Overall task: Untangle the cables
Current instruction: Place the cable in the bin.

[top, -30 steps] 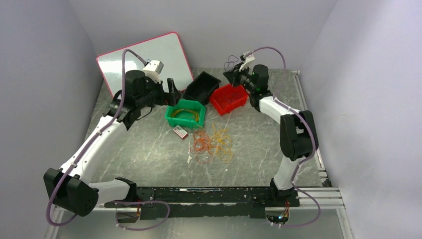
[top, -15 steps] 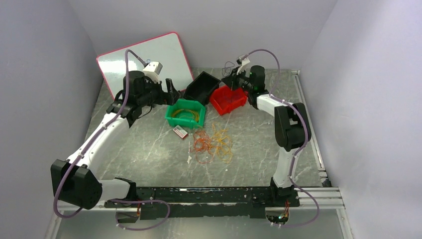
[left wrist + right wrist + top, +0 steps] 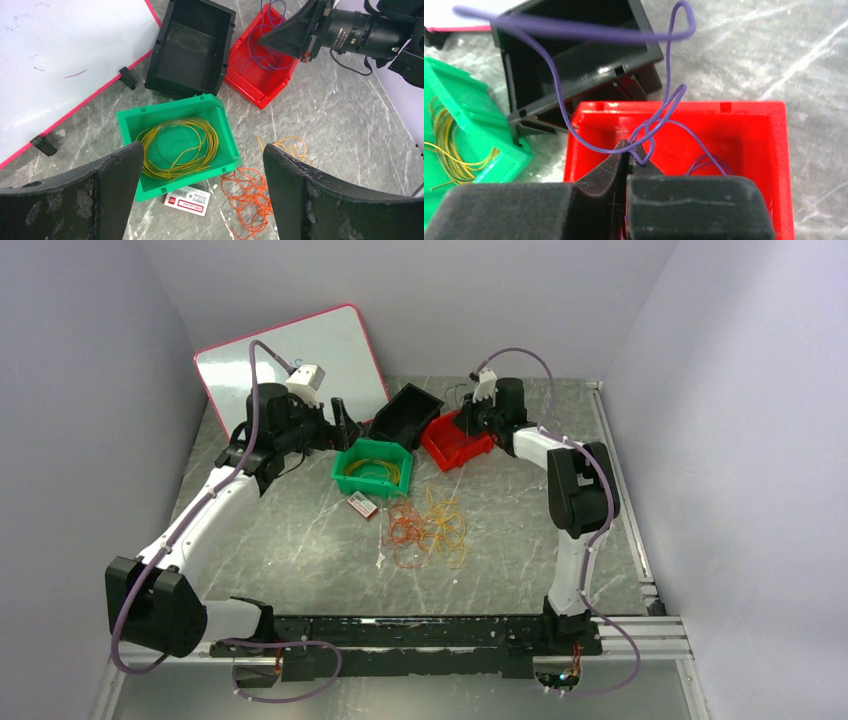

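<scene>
A tangled bunch of orange and yellow cables (image 3: pixel 430 530) lies on the table in front of the bins; it also shows in the left wrist view (image 3: pixel 250 195). A yellow cable (image 3: pixel 177 147) lies coiled in the green bin (image 3: pixel 352 472). My right gripper (image 3: pixel 628 150) is shut on a thin purple cable (image 3: pixel 669 107) and holds it over the red bin (image 3: pixel 744 140); part of that cable lies inside the bin. In the top view the right gripper (image 3: pixel 468 418) sits at the red bin's (image 3: pixel 457 445) back edge. My left gripper (image 3: pixel 200 150) is open and empty above the green bin.
A black bin (image 3: pixel 405 415) stands between the green and red bins. A small white box with a red label (image 3: pixel 362 505) lies in front of the green bin. A whiteboard (image 3: pixel 290 360) leans at the back left. Metal rails run along the near and right edges.
My right gripper has moved down over the red bin with the purple cable in it. The left arm has barely shifted.
</scene>
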`<state>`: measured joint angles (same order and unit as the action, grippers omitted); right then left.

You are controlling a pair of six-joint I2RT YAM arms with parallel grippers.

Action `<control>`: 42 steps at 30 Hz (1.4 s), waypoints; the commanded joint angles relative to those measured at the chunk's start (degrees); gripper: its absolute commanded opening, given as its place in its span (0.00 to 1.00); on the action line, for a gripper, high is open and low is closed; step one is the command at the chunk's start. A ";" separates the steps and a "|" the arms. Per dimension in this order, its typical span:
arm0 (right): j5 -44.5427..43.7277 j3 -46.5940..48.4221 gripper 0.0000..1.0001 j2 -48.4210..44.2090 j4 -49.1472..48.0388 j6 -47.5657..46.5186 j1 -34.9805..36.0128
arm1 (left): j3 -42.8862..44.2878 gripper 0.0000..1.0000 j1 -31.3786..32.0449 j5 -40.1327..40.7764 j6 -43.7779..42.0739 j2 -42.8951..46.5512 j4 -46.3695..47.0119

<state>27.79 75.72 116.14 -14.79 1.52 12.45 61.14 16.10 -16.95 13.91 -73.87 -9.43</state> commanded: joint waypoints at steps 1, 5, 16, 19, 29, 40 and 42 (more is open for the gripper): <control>-4.25 1.80 0.00 1.06 7.87 -2.56 -0.23 | -0.49 0.93 -0.89 -2.26 -0.11 -0.31 2.38; -8.32 3.65 0.04 2.18 12.01 -3.90 -0.16 | -0.89 0.93 -0.98 -2.83 0.26 -0.27 2.90; -9.21 5.22 0.41 -0.12 13.06 -4.28 -0.14 | -1.20 0.92 -1.16 -3.55 0.50 -0.53 3.43; -10.12 6.10 0.50 -2.78 14.13 -3.98 -0.14 | -1.12 0.92 -1.16 -3.51 0.42 -0.58 3.27; -12.63 3.42 0.60 -9.66 16.12 -5.02 -0.14 | -1.12 0.92 -1.33 -3.51 0.41 -0.57 3.24; -7.74 3.56 0.58 -13.89 19.35 -3.01 0.91 | -0.94 0.91 -1.42 -3.62 0.59 -0.82 3.06; -7.62 4.57 0.58 -12.91 21.98 -3.20 2.67 | -0.86 0.91 -1.46 -3.66 0.56 -0.82 2.96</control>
<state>17.17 78.35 103.02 2.24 -2.35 12.88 60.25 15.25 -18.79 14.31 -74.24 -8.05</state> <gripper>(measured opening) 0.580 0.909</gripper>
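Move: The right hand, gripping the purple cable, hangs over the red bin's far left part, the bin's middle about 2 cm back, 2 cm right and 7 cm below. The black bin is some 12 cm left and 3 cm farther out; the green bin lies roughly 20 cm left and 9 cm back. From the idle left hand the red bin is about 26 cm right, 2 cm ahead and 21 cm down. Right hand lowers the purple cable about 4 cm rightward into the red bin, opens, and rises some 11 cm. ##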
